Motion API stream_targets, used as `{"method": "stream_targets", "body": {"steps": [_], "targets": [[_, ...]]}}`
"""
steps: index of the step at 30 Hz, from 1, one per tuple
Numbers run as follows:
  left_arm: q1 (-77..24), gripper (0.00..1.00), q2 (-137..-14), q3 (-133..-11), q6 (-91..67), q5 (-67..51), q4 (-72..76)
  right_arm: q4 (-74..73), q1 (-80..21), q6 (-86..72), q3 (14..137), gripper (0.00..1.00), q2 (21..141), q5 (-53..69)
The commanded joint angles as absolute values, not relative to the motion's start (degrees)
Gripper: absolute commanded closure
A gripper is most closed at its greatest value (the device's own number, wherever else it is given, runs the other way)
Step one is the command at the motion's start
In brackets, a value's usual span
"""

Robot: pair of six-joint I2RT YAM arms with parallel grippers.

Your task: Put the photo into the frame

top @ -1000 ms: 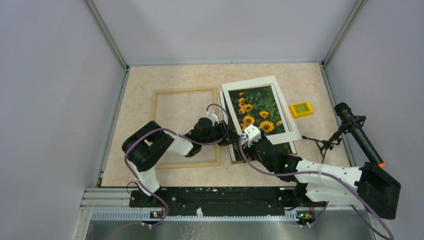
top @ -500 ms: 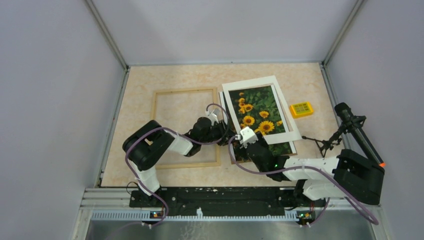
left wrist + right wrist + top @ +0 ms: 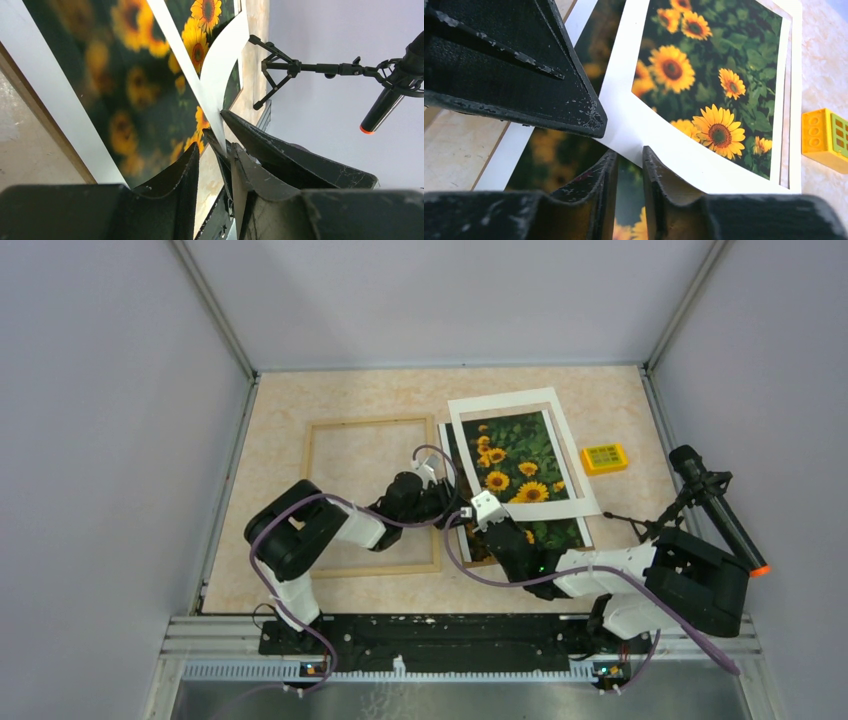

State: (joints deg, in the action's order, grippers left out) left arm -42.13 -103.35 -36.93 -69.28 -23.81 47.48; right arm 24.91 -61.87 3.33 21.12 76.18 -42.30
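The sunflower photo [image 3: 515,455] lies right of the empty light-wood frame [image 3: 372,422] on the table. A white mat [image 3: 500,403] rests over the photo, its near-left corner lifted and bent. Both grippers meet at that corner. My left gripper [image 3: 452,512] is part open at the mat [image 3: 210,65], and its jaws [image 3: 215,157] stand a little apart. My right gripper [image 3: 472,512] comes in from the right. Its narrow jaws [image 3: 628,162] pinch the mat's edge [image 3: 664,145], and the photo [image 3: 724,60] shows beneath.
A yellow toy brick [image 3: 603,457] sits right of the mat. A microphone on a small black stand [image 3: 715,510] occupies the right edge. A brown board's edge [image 3: 47,117] shows under the photo. Grey walls enclose the table.
My right gripper shifted slightly left at the lifted mat corner and closed from wide open to a narrow pinch. The mat shifted slightly away from the arms. The left gripper stayed put.
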Motion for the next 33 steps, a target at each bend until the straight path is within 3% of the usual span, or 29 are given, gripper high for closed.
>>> {"method": "stream_targets", "body": {"steps": [1,7,17,21,26,33], "targets": [[-41.6,0.64,-99.8,-39.1,-67.4,-24.5,46.5,27.9,-62.7,4.6,23.0,0.81,75.4,-42.3],[-40.0,0.51,-90.4,-40.3,-60.4,-21.7,34.5,24.9,-62.7,4.6,23.4,1.0,72.0,-39.6],[-33.5,0.22,-57.3,-44.4,-40.8,-9.0,0.7,9.6,-62.7,-8.4,27.9,1.0,52.0,-38.8],[-33.0,0.09,-46.1,-44.6,-36.7,-0.8,-9.5,4.9,-62.6,-11.9,34.7,1.0,46.0,-29.6],[-33.0,0.05,-39.0,-45.0,-34.5,4.5,-15.2,5.6,-62.6,-12.4,44.3,1.0,46.3,-17.8],[-33.0,0.05,-33.8,-47.7,-32.5,8.2,-19.1,5.7,-62.6,-9.7,61.4,1.0,57.9,-5.3]]}}
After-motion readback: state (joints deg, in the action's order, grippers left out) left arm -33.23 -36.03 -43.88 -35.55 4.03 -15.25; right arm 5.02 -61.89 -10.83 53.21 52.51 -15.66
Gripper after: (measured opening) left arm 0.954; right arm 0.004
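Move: The right hand is at the near-left corner of the white mat, fingers half open around its near edge; the mat's middle lies about 16 cm ahead, 10 cm right and 2 cm lower. The photo under it is centred some 10 cm ahead and 9 cm right, the empty frame about 6 cm ahead and 26 cm left. From the left hand, its fingertips at the same corner, the mat's middle is roughly 16 cm ahead and 14 cm right. Straight up goes the right hand, some 30 cm, once its fingers have shut and pinched the mat's near edge; later it also swings left towards the frame and draws back a little, rolling its left side up about 45 degrees and turning counter-clockwise. The left hand leaves the corner, rising and then sweeping left over the frame, about 20 cm each way, opening wide while its fingertips tip up. ##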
